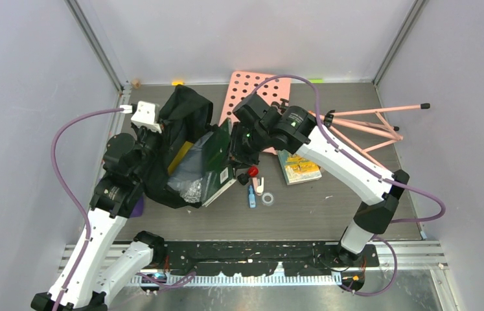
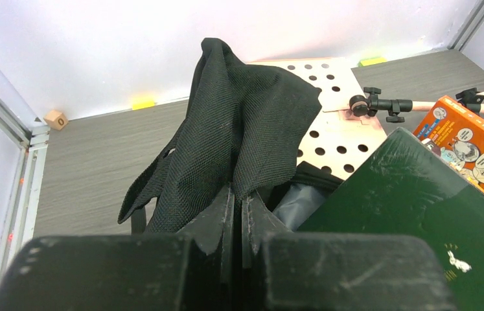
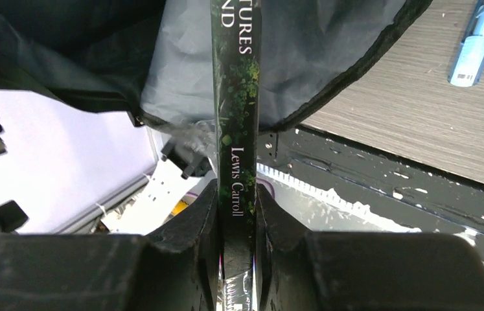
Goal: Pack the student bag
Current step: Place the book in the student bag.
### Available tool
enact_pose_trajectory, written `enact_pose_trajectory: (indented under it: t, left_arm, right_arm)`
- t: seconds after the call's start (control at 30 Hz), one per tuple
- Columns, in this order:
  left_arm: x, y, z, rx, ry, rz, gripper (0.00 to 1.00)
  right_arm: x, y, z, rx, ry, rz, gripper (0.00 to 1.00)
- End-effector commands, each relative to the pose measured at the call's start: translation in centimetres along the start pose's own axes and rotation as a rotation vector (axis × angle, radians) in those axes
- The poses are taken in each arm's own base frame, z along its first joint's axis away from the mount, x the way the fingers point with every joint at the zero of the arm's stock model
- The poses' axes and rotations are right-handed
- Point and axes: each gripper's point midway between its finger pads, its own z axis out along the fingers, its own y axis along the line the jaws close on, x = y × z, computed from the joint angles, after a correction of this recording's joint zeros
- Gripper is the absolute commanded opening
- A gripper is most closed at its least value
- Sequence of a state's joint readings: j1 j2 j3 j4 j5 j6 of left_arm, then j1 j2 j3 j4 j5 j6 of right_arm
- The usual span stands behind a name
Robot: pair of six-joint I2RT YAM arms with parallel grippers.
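Observation:
The student bag [image 1: 184,113], black with grey lining [image 1: 190,170], lies open at the left of the table. My left gripper [image 1: 160,139] is shut on a fold of its black fabric [image 2: 245,116], holding the rim up; the jaws [image 2: 241,197] pinch the cloth. My right gripper [image 1: 238,155] is shut on a dark green book [image 1: 216,159], spine between the fingers [image 3: 236,191]. The book's far end sits inside the bag's mouth against the grey lining [image 3: 310,58]. In the left wrist view the green book [image 2: 414,214] leans at the opening.
A pink pegboard [image 1: 252,91] and a pink tripod [image 1: 368,126] lie at the back. An orange book [image 1: 300,168], a blue marker [image 1: 251,196], a tape roll [image 1: 267,198] and a red-capped item [image 1: 253,171] lie mid-table. A wooden cube [image 1: 136,83] sits by the back wall.

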State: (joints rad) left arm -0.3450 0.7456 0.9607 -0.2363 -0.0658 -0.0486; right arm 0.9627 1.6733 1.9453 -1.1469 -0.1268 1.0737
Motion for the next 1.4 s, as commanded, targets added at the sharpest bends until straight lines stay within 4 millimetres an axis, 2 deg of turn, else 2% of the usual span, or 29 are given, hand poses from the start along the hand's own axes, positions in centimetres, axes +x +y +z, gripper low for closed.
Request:
enact_pose_trajectory:
  t: [0.0,0.17,0.23,0.3,0.4,0.47,0.63,0.73,0.83,0.87,0.9,0.93,0.97,1.0,1.03,1.1,1.27,1.37]
  left_arm:
    - [-0.9,0.0,-0.2,0.002,-0.038,-0.006,0.00]
    - [-0.8,0.0,-0.1,0.000,-0.033,-0.004,0.00]
    - [-0.8,0.0,-0.2,-0.001,-0.034,-0.003,0.00]
    - [-0.9,0.0,-0.2,-0.001,-0.035,-0.003,0.00]
    - [-0.9,0.0,-0.2,-0.002,-0.035,-0.001,0.00]
    - [-0.8,0.1,-0.2,-0.002,-0.035,-0.001,0.00]
    - [-1.1,0.1,-0.4,-0.002,-0.042,0.001,0.00]
    - [-1.1,0.2,-0.5,-0.007,-0.043,0.006,0.00]
    - [-1.1,0.3,-0.5,-0.015,-0.042,0.013,0.00]
    - [-1.1,0.3,-0.5,-0.016,-0.042,0.014,0.00]
    - [-1.1,0.3,-0.5,-0.016,-0.043,0.015,0.00]
    - [-1.1,0.3,-0.5,-0.017,-0.044,0.016,0.00]
    - [-1.2,0.3,-0.5,-0.017,-0.044,0.016,0.00]
    - [-1.2,0.3,-0.6,-0.016,-0.045,0.016,0.00]
    - [-1.1,0.3,-0.6,-0.016,-0.044,0.016,0.00]
    - [-1.2,0.3,-0.6,-0.015,-0.044,0.018,0.00]
    - [-1.1,0.1,-0.6,-0.011,-0.044,0.021,0.00]
    - [-1.0,0.0,-0.5,-0.007,-0.040,0.022,0.00]
  right_arm:
    - [-3.9,4.2,-3.9,-0.217,-0.160,0.077,0.00]
    - [-6.0,7.4,-2.5,-0.320,-0.166,0.101,0.00]
    - [-6.9,8.8,-3.0,-0.359,-0.191,0.099,0.00]
    - [-7.8,9.7,-3.0,-0.383,-0.216,0.107,0.00]
    - [-9.0,10.1,-1.9,-0.383,-0.234,0.142,0.00]
    - [-9.4,9.9,-0.5,-0.371,-0.229,0.186,0.00]
    - [-10.3,8.1,2.9,-0.300,-0.251,0.333,0.00]
    - [-11.3,7.3,3.5,-0.268,-0.310,0.382,0.00]
    - [-11.8,5.7,4.3,-0.165,-0.354,0.424,0.00]
    - [-12.1,6.0,3.8,-0.163,-0.369,0.430,0.00]
    - [-11.6,4.6,5.1,-0.091,-0.350,0.441,0.00]
    - [-11.8,5.0,4.7,-0.088,-0.353,0.440,0.00]
    - [-11.2,3.6,6.1,-0.014,-0.334,0.440,0.00]
    - [-11.3,4.0,5.8,-0.010,-0.341,0.426,0.00]
    - [-10.8,3.1,6.9,0.039,-0.329,0.417,0.00]
    - [-10.4,2.7,7.6,0.076,-0.324,0.397,0.00]
    - [-9.9,2.4,9.0,0.110,-0.336,0.352,0.00]
    - [-9.1,3.2,9.6,0.097,-0.317,0.319,0.00]
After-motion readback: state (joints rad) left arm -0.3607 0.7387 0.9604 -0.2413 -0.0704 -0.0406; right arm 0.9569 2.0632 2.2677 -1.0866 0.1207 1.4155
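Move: The green book, held by its spine in the right hand, is headed for the bag's open mouth, whose middle lies about 10 cm ahead, 12 cm left and 18 cm below. The yellow book in the bag stands some 4 cm farther left; on the table the red-topped bottle is roughly 14 cm ahead and 6 cm right, the glue tube 6 cm ahead and 6 cm right. From the left hand, the mouth's middle is level, about 6 cm right and 23 cm below. The green book is carried forward and left into the bag by the right hand, which keeps its pinch on the spine. It goes about 10 cm forward and 7 cm left, lifting some 3 cm on the way before sinking to end below its starting height, and turns about 25 degrees clockwise. The left hand stays put, still pinching the bag's rim. ##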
